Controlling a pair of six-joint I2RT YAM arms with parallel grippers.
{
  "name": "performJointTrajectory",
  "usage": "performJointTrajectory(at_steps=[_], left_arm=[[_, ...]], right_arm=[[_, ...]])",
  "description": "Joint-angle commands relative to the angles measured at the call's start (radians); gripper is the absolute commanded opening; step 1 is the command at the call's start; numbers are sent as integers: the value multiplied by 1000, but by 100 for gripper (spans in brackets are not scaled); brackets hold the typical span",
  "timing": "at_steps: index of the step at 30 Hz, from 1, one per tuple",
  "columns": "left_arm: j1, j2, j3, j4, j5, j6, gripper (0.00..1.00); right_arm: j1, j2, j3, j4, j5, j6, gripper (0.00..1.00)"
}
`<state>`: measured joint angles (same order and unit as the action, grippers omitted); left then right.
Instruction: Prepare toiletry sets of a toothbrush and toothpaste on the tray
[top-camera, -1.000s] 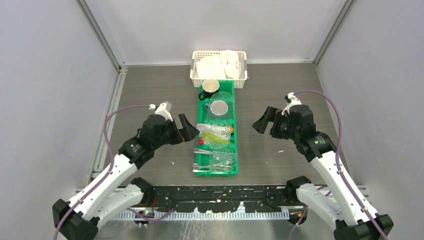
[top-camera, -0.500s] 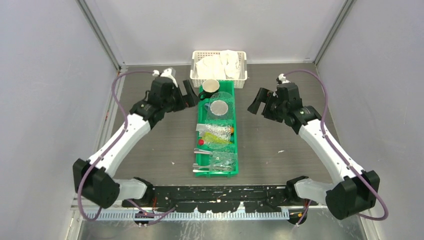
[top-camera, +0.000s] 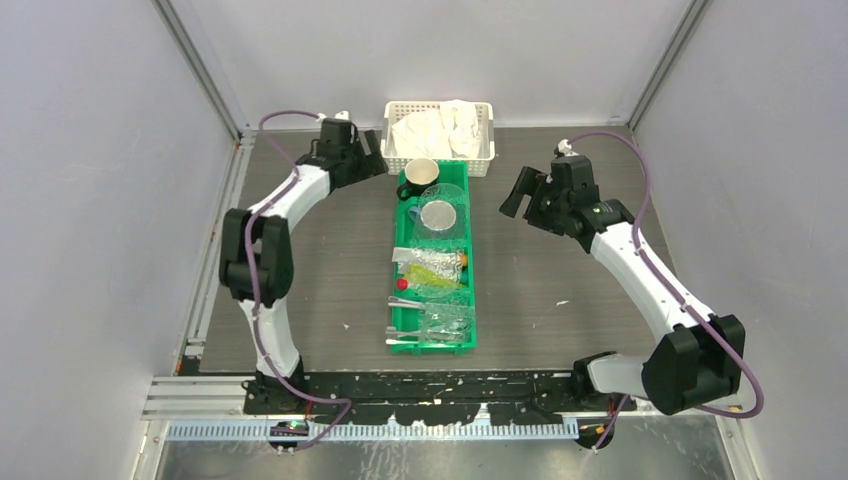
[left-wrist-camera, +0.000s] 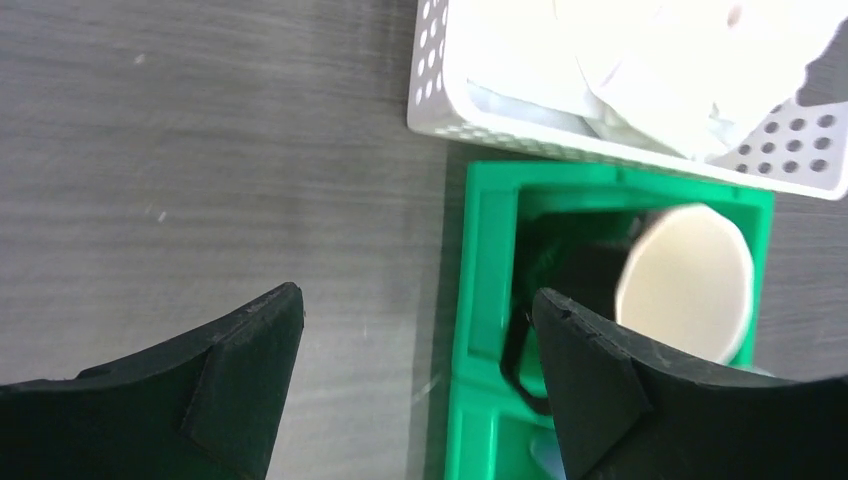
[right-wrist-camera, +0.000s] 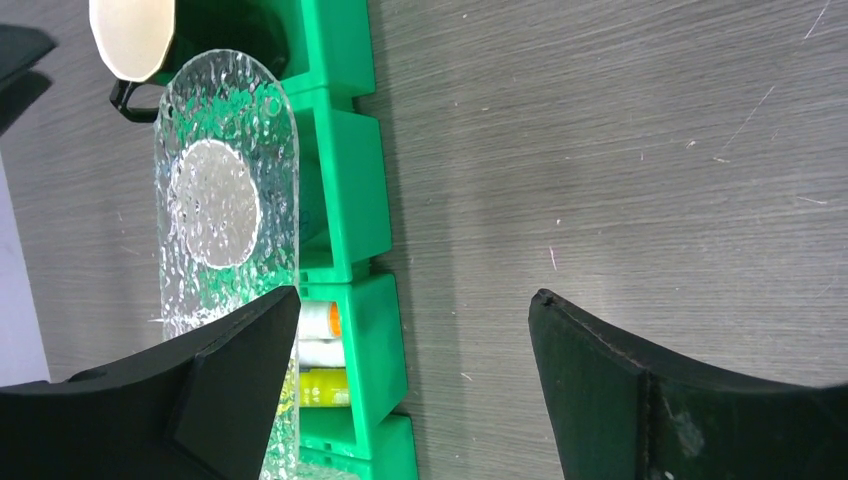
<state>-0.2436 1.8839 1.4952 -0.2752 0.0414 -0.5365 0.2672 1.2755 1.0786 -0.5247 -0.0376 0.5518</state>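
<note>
The clear, textured tray (top-camera: 443, 207) (right-wrist-camera: 225, 200) lies on top of the green bin (top-camera: 398, 318), just behind its middle. Below it in the bin are a white toothpaste tube with an orange cap (right-wrist-camera: 318, 322) and a yellow-green one (right-wrist-camera: 322, 387) (top-camera: 432, 270). Slim, clear-wrapped items that look like toothbrushes (top-camera: 430, 328) fill the nearest compartment. My left gripper (top-camera: 372, 162) (left-wrist-camera: 417, 298) hangs open over the bin's far left corner, holding nothing. To the right of the bin my right gripper (top-camera: 520, 196) (right-wrist-camera: 415, 298) is open and empty above the tabletop.
A black mug with a cream inside (top-camera: 420, 177) (left-wrist-camera: 690, 280) stands in the bin's far compartment. A white lattice basket (top-camera: 480, 160) (left-wrist-camera: 440, 100) with white cloths sits right behind the bin. Grey walls close in the table on three sides.
The left arm has stretched far forward, carrying its gripper from beside the bin's middle up to the mug and basket. The right gripper has moved slightly forward.
</note>
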Motion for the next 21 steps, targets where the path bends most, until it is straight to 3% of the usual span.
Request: performJointTrajectory(at_steps=[1,7,13,19,21], left_arm=[[-3,125,147,128,55,54,84],[-2,227,239,270,56,85,86],[-2,461,582,60,-62,130,86],[-3,680,887,-111,-66,129,60],[-5,726,955,-189,-73,135,57]], right_arm=[[-12,22,-3,61,-3,8,90],[-13,70,-16,99,-49,30,89],[-13,116,-35,130,-84,38,87],[-12,140,-67,164,-100,41,86],[-12,154,-73,167,-102,40,86]])
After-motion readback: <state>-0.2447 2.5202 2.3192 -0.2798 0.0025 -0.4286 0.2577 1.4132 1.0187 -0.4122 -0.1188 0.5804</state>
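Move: The basket's left rim lies some 17 cm ahead of the left hand, 3 cm to its right and 4 cm lower. From that hand the black-handled mug is about 3 cm ahead, 11 right and 8 down; the white cloths sit about 17 ahead, 17 right and 7 down. From the right hand, that basket rim is roughly 33 cm ahead, 29 left and 8 down, while the green organizer's right rim is level with it, 8 left and 11 down. The left hand reaches about 16 cm forward and slightly right to the basket's left rim, dipping some 3 cm, coming back up midway and sinking again at the end, while its fingers tilt up about 10 degrees and start to close from wide open, one on each side of the rim. Meanwhile the right hand, still open and empty, sinks about 5 cm beside the green organizer, easing a little left towards its right rim. ##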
